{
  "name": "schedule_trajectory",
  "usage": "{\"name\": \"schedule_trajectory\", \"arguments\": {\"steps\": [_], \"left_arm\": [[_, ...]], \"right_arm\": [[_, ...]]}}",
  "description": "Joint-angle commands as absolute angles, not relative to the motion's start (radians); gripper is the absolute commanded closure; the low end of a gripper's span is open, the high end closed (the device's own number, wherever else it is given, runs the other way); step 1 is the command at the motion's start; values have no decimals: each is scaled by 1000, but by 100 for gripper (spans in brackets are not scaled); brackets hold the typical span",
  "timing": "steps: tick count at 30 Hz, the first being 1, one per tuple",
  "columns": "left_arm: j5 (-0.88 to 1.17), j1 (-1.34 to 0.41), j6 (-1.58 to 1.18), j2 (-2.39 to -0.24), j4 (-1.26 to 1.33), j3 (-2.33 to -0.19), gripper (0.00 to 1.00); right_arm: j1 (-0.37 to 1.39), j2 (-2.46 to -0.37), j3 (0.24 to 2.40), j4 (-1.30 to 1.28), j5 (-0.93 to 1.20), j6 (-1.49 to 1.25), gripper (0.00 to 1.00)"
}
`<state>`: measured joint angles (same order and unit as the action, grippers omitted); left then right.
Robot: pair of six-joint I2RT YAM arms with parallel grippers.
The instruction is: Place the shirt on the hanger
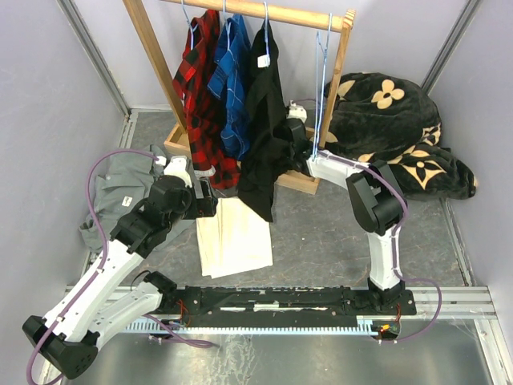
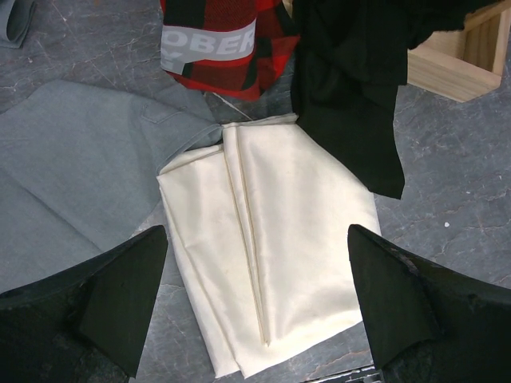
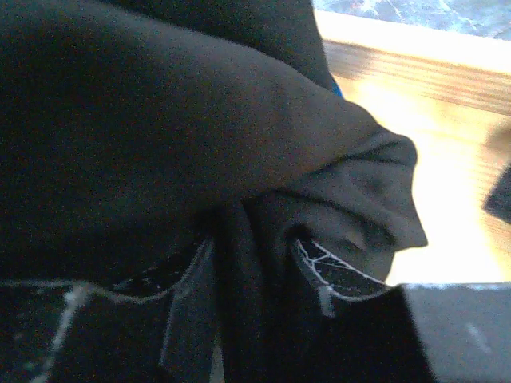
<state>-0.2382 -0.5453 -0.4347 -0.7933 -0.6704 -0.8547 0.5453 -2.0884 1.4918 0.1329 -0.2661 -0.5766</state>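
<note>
The black shirt (image 1: 260, 152) hangs from the rack on a light-blue hanger (image 1: 265, 18), with a white label at the collar. My right gripper (image 1: 290, 132) is pressed into the shirt's right side low down, near the rack's wooden base. In the right wrist view a fold of the shirt (image 3: 200, 128) runs between the fingers of the right gripper (image 3: 254, 247). They stand slightly apart, with a thin light gap beside the left one. My left gripper (image 2: 257, 235) hovers wide open over the cream cloth, holding nothing. The shirt's lower hem (image 2: 351, 104) shows at the top right of the left wrist view.
A red plaid shirt (image 1: 204, 88) and a blue shirt (image 1: 232, 80) hang on the wooden rack (image 1: 152, 56), and an empty blue hanger (image 1: 322, 80) hangs at its right end. A grey shirt (image 1: 120, 188), a cream cloth (image 1: 232, 237) and a flowered black blanket (image 1: 393, 136) lie on the floor.
</note>
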Motion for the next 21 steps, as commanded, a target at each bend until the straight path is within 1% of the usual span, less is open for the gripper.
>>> {"name": "schedule_trajectory", "arguments": {"steps": [1,4,7,14,16,17,21], "left_arm": [[-258,-542,-406,-785,-628,-856,0],[-248,-541,-405,-785,-625,-854,0],[-239,-542,-402,-784,-622,-854,0],[-226,-542,-401,-774,-618,-851,0],[-223,-542,-400,-774,-616,-851,0],[-220,-542,-400,-773,-615,-850,0],[-213,-542,-399,-772,-611,-848,0]], "right_arm": [[537,-1958,1385,218,-269,-526,51],[540,-1867,1294,241,-277,-516,38],[542,-1787,1211,254,-279,-514,30],[594,-1629,1019,264,-333,-518,21],[629,-1576,945,268,-368,-535,14],[644,-1550,913,273,-387,-547,12],[712,-1474,795,276,-461,-640,10]]}}
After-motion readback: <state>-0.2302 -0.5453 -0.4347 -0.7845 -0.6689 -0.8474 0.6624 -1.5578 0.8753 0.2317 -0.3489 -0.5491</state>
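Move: The black shirt's lower fold sits right at the right fingertips, already coming loose between them. The blue hangers hang about 9 cm right of this hand, roughly level ahead and some 20 cm above; the blue plaid shirt is about 14 cm left, level ahead and 12 cm higher. The wooden tray's right end lies straight below, about 5 cm right and 12 cm down. From the left gripper the fold is some 27 cm ahead, 24 cm right and 9 cm lower. Spread the right fingers on from part open to nearly wide open so they let go of the black shirt's fold, and draw the right gripper back about 14 cm from the shirt and tray towards the base. Ease it some 4 cm right early on, with a shallow arc up of about 3 cm that is partly given back at the end, the wrist hardly turning. ##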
